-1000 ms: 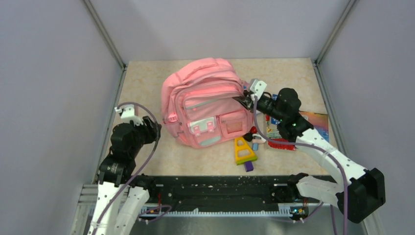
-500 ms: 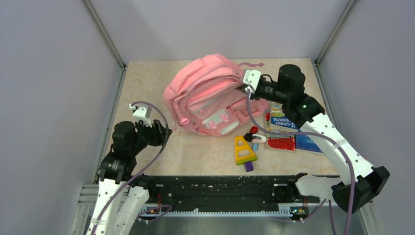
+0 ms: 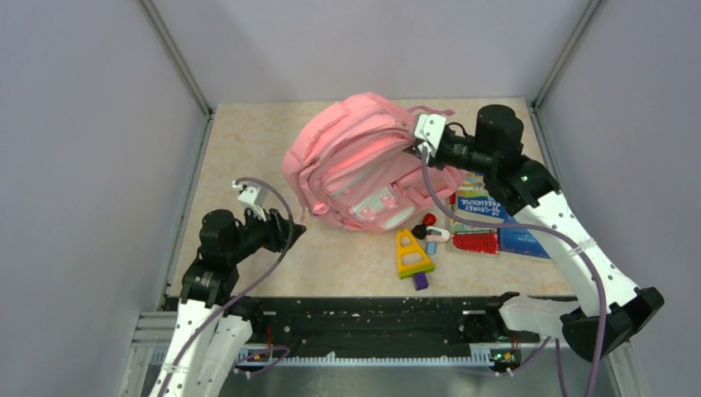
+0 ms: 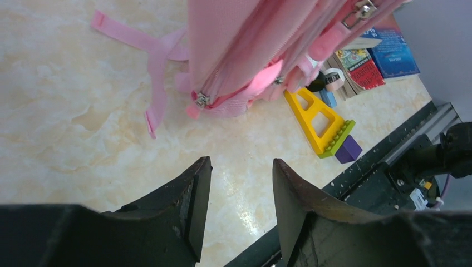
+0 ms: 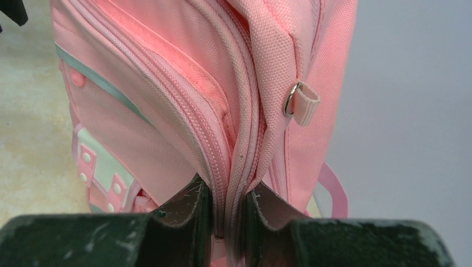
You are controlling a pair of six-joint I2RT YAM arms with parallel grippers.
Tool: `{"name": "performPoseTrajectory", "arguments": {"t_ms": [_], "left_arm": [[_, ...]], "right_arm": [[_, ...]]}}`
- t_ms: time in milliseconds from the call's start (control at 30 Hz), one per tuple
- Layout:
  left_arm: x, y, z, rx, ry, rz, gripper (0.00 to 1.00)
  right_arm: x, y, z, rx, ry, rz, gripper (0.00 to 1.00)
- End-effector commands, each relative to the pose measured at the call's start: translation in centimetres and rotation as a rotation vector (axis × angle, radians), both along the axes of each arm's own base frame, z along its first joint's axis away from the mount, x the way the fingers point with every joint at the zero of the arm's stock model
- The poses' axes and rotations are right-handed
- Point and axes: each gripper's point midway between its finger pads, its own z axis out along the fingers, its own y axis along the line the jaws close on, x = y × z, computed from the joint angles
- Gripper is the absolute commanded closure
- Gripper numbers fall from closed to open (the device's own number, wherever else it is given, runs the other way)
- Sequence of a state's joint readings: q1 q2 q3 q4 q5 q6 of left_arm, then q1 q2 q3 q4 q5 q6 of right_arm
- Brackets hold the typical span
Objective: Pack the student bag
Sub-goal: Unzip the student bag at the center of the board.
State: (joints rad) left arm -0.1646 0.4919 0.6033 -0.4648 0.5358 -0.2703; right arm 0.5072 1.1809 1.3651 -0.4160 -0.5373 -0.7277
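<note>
The student bag (image 3: 355, 161), a big pink backpack, is tipped up on its left side in the middle of the table. My right gripper (image 3: 412, 149) holds its upper right edge. In the right wrist view the right gripper (image 5: 228, 194) is shut on the zipper seam of the bag (image 5: 167, 100). My left gripper (image 3: 294, 231) hovers low by the bag's near-left corner, apart from it. In the left wrist view the left gripper (image 4: 239, 167) stands open over bare table, with nothing between its fingers. The bag (image 4: 245, 44) and a loose pink strap (image 4: 158, 67) lie beyond it.
A yellow triangular block (image 3: 411, 254) with green and purple pieces lies near the bag's front. Books (image 3: 488, 211), one with a red lower cover (image 3: 475, 242), and a small red-and-white thing (image 3: 430, 227) lie to the right. The black rail (image 3: 372, 318) runs along the near edge. Walls enclose three sides.
The right gripper has lifted the bag's right side, so the bag has tipped up and shifted right. The left arm has swung right, toward the bag's near-left corner.
</note>
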Motion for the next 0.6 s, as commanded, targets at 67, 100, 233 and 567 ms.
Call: {"name": "performPoseTrajectory", "arguments": {"t_ms": [67,100,233,567], "left_arm": [[2.4,1.9,2.0,-0.049,-0.102,0.182,0.48],[2.7,1.7,1.6,-0.076,-0.094,0.190,0.48],[3.6,0.7,0.7,-0.169,-0.096,0.177,0.49],[3.9,-0.9,-0.2,-0.203,-0.248,0.058,0.50]], "right_arm": [[-2.9,-0.9,11.1,0.261,-0.290,0.022,1.00],[-3.0,-1.0,11.1,0.269,-0.294,0.019,1.00],[-3.3,-1.3,11.5,0.281,-0.301,0.015,1.00],[-3.1,-1.1,10.8,0.264,-0.287,0.019,1.00]]}}
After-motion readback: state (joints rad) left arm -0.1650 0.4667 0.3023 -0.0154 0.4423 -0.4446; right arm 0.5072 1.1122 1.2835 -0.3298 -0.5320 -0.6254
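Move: The zipper pull at the student bag's near left corner lies about 7 cm ahead of the left hand, 3 cm to its right and 5 cm lower. A loose pink strap end lies on the table roughly 6 cm straight ahead and 15 cm down; the bag's pale green pocket flap is about 22 cm to the right and 6 cm ahead, 5 cm lower. From the right hand, the zipper pull is some 25 cm left, 14 cm back and 20 cm below. Forward first, then down, the left hand goes about 5 cm towards the zipper pull at the bag's hanging corner, swinging a little counter-clockwise and rolling some 10 degrees so its left side dips; its fingers stay half open and stop short of the pull. The right hand keeps the bag's upper edge pinched and raised, easing back about 1 cm. ##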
